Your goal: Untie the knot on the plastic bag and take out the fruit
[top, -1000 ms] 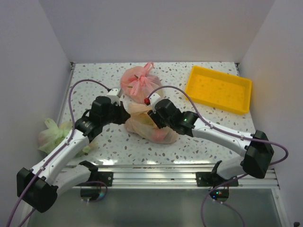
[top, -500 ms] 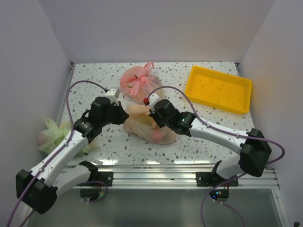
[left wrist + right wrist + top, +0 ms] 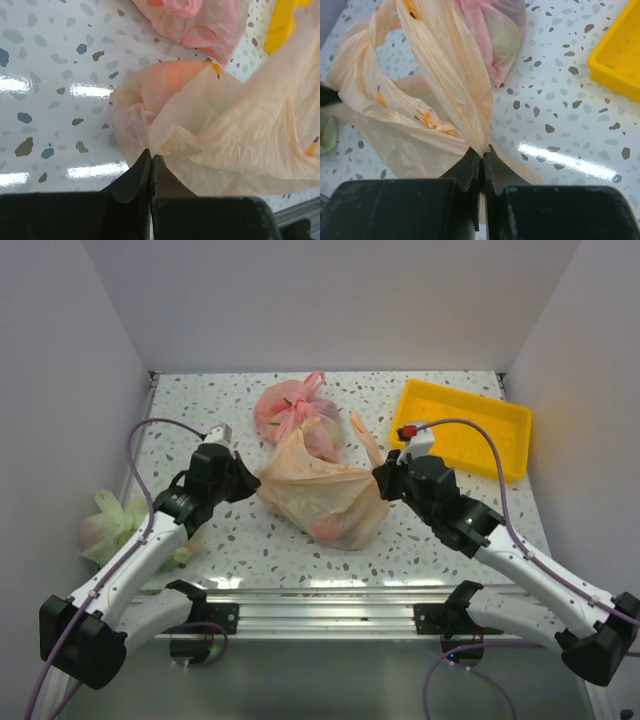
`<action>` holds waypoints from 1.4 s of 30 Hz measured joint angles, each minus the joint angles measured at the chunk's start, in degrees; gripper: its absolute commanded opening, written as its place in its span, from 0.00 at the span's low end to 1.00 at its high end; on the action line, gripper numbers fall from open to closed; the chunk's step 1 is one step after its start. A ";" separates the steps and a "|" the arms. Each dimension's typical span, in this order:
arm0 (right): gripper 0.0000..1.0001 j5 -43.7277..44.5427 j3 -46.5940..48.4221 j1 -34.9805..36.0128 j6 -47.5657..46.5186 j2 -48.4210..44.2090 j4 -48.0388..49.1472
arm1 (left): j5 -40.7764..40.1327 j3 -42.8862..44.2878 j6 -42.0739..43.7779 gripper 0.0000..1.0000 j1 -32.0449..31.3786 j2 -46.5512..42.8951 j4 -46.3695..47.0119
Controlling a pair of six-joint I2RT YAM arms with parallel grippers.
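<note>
The peach-orange plastic bag [image 3: 320, 490] lies mid-table, stretched wide between my two grippers. My left gripper [image 3: 252, 480] is shut on the bag's left film edge [image 3: 150, 150]. My right gripper [image 3: 380, 478] is shut on the bag's right handle film [image 3: 481, 149]. No knot shows; one loose handle strip [image 3: 366, 440] sticks up behind. A reddish piece of fruit [image 3: 330, 530] shows through the film near the bag's front; the other fruit is hidden.
A pink knotted bag [image 3: 292, 412] lies just behind the peach bag. A yellow tray [image 3: 462, 428] stands at the back right. A pale green bag [image 3: 112, 522] lies at the left edge beside my left arm.
My right gripper has pulled right with the handle film and my left gripper has shifted left, so the bag has spread open wide and the tie has come apart.
</note>
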 measured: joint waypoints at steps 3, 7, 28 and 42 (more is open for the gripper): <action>0.00 1.77 -3.58 -0.57 5.55 -5.27 0.42 | -0.57 -1.84 -3.54 0.00 0.68 0.13 0.72; 0.00 1.36 -7.41 -0.57 9.44 -8.50 1.84 | 0.57 -4.92 -7.45 0.00 0.66 -0.42 2.84; 0.00 -7.10 6.27 -1.01 -3.91 6.49 9.25 | -10.93 -5.90 -2.43 0.00 1.14 -10.16 12.02; 0.01 -10.80 -11.50 1.18 2.49 6.34 11.30 | 0.00 -18.08 2.91 1.00 1.42 -19.54 5.64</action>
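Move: Both grippers already pinch the rim of the beige plastic bag; its filled body hangs or sits between them, roughly 14 cm to the left gripper's right, 2 cm back and 12 cm below. From the right gripper that body is about 13 cm left, 2 cm back and 19 cm below. The tied pink bag lies some 18 cm ahead, 18 cm left and 20 cm below the right gripper, the yellow tray some 20 cm ahead, 27 cm right. Flick the beige bag with both grippers together: after a small dip, swing them up and slightly forward, then throw them down and back about 15 cm, tipping the fingers up and down again. Open the left gripper wide near the bottom to let go of its rim, drifting rightward and lifting 3 cm; keep the right pinch shut, ending 9 cm lower and 4 cm farther left. ##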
